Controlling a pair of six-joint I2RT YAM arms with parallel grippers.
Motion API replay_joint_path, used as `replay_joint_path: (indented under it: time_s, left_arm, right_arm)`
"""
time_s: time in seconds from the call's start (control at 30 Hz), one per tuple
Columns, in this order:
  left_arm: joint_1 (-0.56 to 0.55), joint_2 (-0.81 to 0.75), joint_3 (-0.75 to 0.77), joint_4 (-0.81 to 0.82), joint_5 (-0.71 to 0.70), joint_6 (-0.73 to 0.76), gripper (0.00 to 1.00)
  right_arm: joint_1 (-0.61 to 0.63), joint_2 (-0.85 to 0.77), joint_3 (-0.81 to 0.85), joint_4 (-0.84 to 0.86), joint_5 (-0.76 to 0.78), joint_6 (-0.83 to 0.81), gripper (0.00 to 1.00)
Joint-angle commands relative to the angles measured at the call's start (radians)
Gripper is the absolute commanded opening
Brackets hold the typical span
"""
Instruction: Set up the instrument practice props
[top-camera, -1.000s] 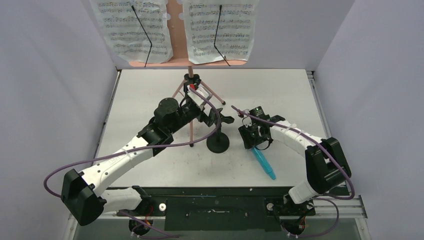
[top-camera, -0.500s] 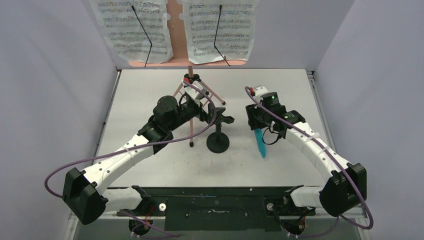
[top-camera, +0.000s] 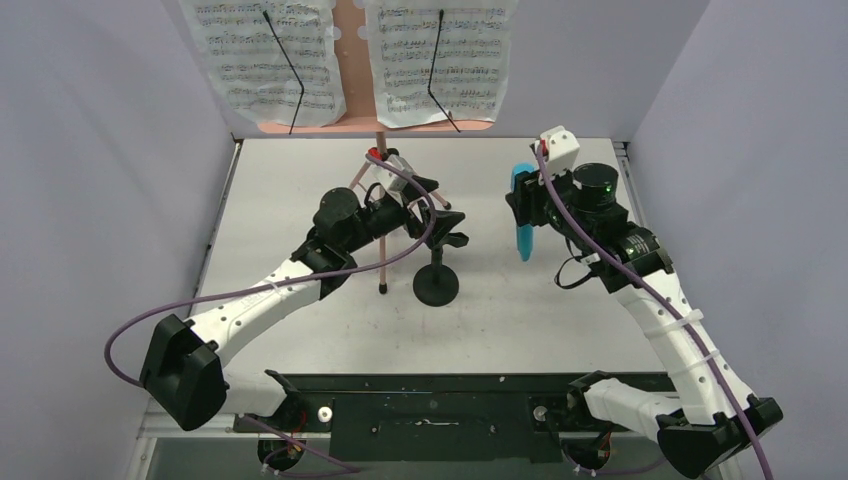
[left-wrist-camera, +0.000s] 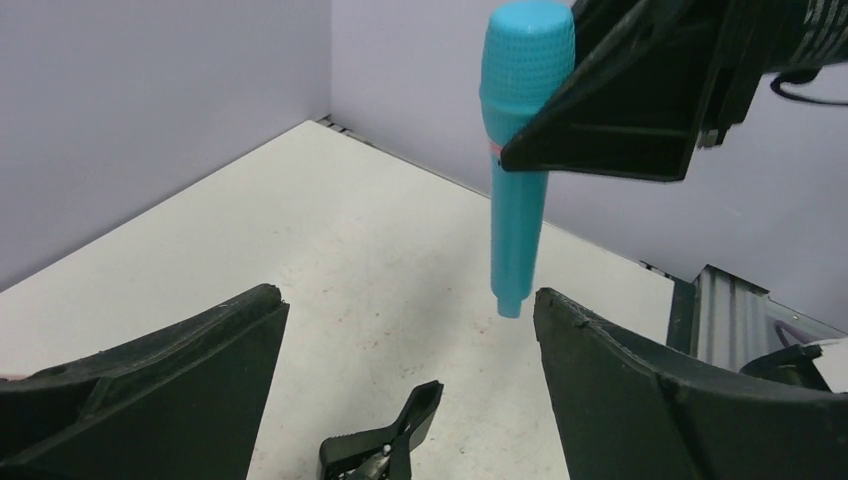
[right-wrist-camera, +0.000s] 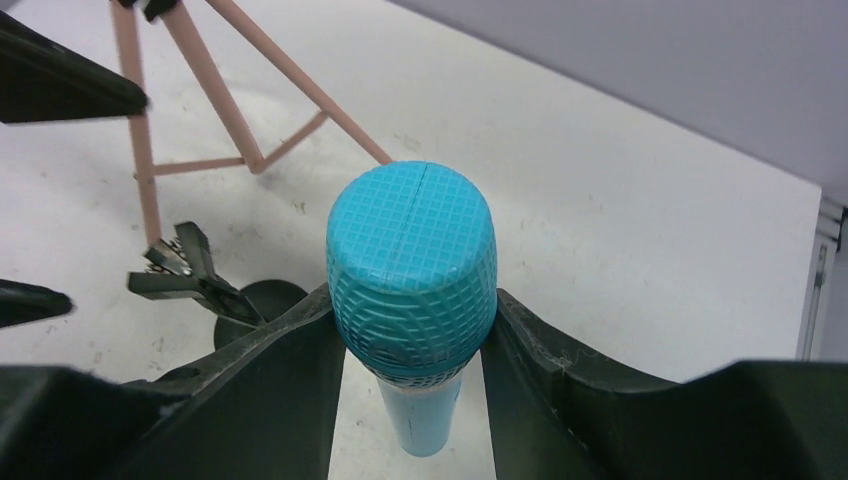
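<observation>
My right gripper (right-wrist-camera: 412, 300) is shut on the head of the teal toy microphone (right-wrist-camera: 412, 270), which hangs upright, handle down, above the table at centre right (top-camera: 523, 215). In the left wrist view the microphone (left-wrist-camera: 520, 180) hangs in the air beyond my fingers. The short black mic stand (top-camera: 437, 283) stands mid-table, its clip (left-wrist-camera: 385, 445) just below my left gripper (left-wrist-camera: 408, 298), which is open and empty. The pink music stand (top-camera: 350, 50) stands at the back on its tripod and carries two white sheet-music pages (top-camera: 270, 60) (top-camera: 440, 60).
The tripod's pink legs (right-wrist-camera: 140, 150) spread over the table just behind and left of the mic stand's round base (right-wrist-camera: 262, 300). Grey walls close the table on the left, back and right. My left arm (top-camera: 260, 300) lies across the left half.
My right arm has lifted the microphone off the table and turned it upright. My left gripper has shifted slightly to the right.
</observation>
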Motion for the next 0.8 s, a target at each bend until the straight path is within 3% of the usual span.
replay_joint_path:
  time_s: [0.0,0.23,0.47,0.63,0.77]
  left_arm:
    - [0.006,0.042,-0.007,0.241,0.128,-0.093,0.93]
    - [-0.005,0.162,0.047,0.447,0.235,-0.22,0.88]
    - [-0.04,0.251,0.136,0.504,0.295,-0.248,0.86]
    - [-0.059,0.287,0.152,0.542,0.309,-0.278,0.8]
    - [-0.068,0.296,0.144,0.54,0.316,-0.287,0.69]
  right_arm:
    - [-0.003,-0.027,0.127,0.079,-0.14,-0.042,0.05]
    - [-0.003,-0.024,0.233,0.1,-0.278,0.065,0.05]
    - [-0.004,-0.014,0.251,0.197,-0.41,0.183,0.05]
    - [-0.004,-0.001,0.255,0.241,-0.431,0.215,0.05]
    - [-0.004,0.01,0.266,0.257,-0.401,0.219,0.05]
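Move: The microphone hangs upright in my right fingers; its middle is roughly 13 cm to the right of my open left hand, about level fore and aft and some 7 cm lower. The mic stand is almost beneath my left hand, about 3 cm back, 1 cm right and 24 cm down; the music stand's tripod is about 11 cm ahead and 13 cm left, 18 cm down. From my right hand, the left gripper is about 13 cm left, 1 cm back and 2 cm up. I lift the microphone about 13 cm with my right hand, bringing it left and a little back to my left hand while turning it some 20 degrees counter-clockwise and raising its left side; the grip stays shut. My left hand reaches right about 7 cm to meet it, easing back and slightly up, turns clockwise, and starts narrowing its fingers around the lower body. ##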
